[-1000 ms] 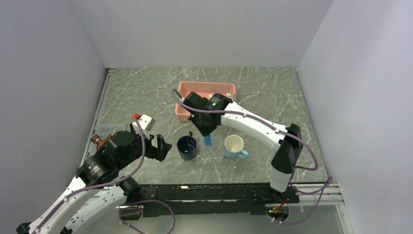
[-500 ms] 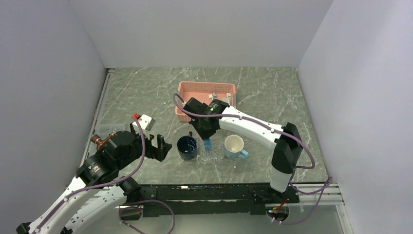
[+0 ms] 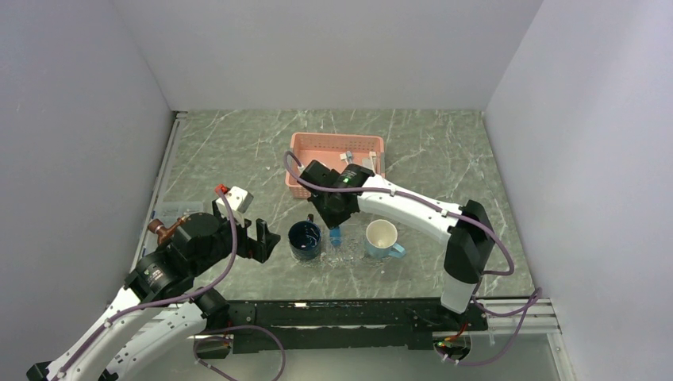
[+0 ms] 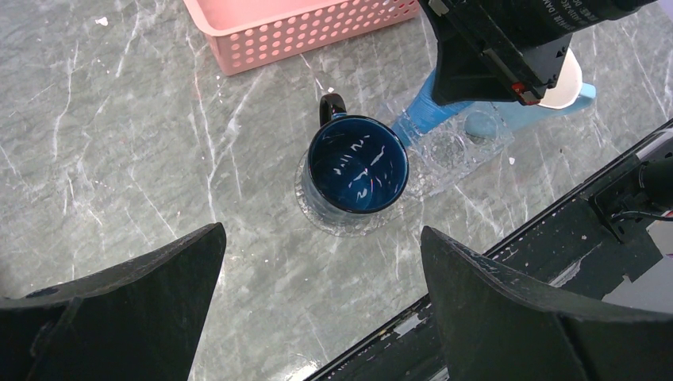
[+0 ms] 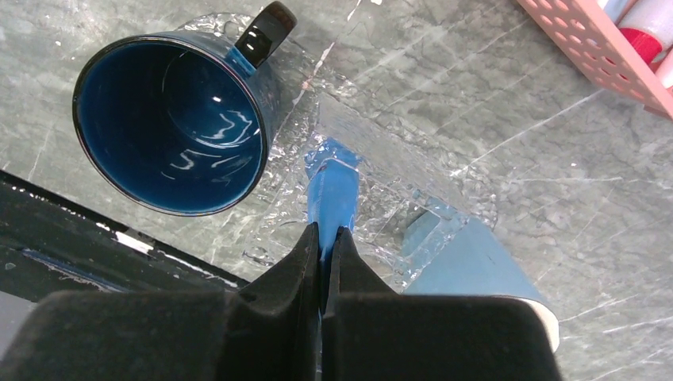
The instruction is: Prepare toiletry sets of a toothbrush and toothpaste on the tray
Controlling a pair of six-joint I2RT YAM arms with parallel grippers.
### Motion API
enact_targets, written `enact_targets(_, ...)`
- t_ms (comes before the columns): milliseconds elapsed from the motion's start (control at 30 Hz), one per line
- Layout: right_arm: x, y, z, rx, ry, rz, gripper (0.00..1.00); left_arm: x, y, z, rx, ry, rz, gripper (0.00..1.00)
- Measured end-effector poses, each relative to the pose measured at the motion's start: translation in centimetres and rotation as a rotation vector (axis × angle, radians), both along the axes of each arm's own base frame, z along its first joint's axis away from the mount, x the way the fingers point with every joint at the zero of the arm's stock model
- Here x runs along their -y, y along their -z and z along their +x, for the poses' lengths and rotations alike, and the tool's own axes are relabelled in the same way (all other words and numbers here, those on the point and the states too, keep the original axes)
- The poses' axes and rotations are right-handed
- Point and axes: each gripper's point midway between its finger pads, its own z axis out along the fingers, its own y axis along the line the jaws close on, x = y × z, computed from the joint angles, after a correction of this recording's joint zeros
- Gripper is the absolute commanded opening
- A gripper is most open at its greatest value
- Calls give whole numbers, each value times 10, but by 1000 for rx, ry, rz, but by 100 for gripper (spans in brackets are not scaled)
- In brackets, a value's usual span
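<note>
My right gripper [image 5: 327, 232] is shut on a blue toothpaste [image 5: 332, 190] tube, which points down at the clear tray [image 5: 389, 182]; the tube's tip is at or just above the tray surface. From above, the toothpaste [image 3: 336, 236] hangs between the two mugs over the tray [image 3: 347, 255]. My left gripper [image 4: 321, 238] stands wide open and empty, left of the dark blue mug [image 4: 357, 164]. I cannot make out a toothbrush; a few pale items [image 3: 349, 156] lie in the pink basket, too small to identify.
The dark blue mug [image 3: 305, 240] stands on the tray's left end and a light blue mug [image 3: 382, 238] at its right end. The pink slatted basket [image 3: 317, 147] sits behind them. The black base rail [image 3: 341, 313] runs along the near edge.
The right gripper has come down with the toothpaste over the tray. The left arm has not moved.
</note>
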Motion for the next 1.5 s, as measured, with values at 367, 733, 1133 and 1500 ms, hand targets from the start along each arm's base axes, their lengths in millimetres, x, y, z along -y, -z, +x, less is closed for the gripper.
enact_targets(367,4,2,-5,-3,19,18,13,0,0,0,0,0,0,99)
enact_targets(733,3,-11,-5,18,34,64,49,1,1,1,-5,0,5,99)
enact_targets(1133,-5,-74,31,129,87,182,50,1,1,1,-5,0,5,99)
enact_targets(1500,37,-86,105,205,238,137,47,0,3,2,-8,-8,15,99)
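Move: The right hand holds the blue toothpaste over its spot in the clear tray, roughly 8 cm straight below the hand. The navy mug stands about 8 cm left and 1 cm nearer the base, the light-blue mug some 13 cm right, level with the hand; the basket's toothbrushes lie about 20 cm ahead and 9 cm right. From the left hand, the tray spot is about 16 cm right, 3 cm ahead and 16 cm below. The right hand settles the upright toothpaste a last half centimetre down into the clear tray between the two mugs, then spreads its fingers to about half open and lets go of the tube's upper part. It lifts away, slowly at first, then faster in an arc up and forward towards the toothbrushes in the basket, ending about 10 cm farther out, 9 cm higher and slightly to the right, turning some 15 degrees clockwise and tipping its fingertips outward. ##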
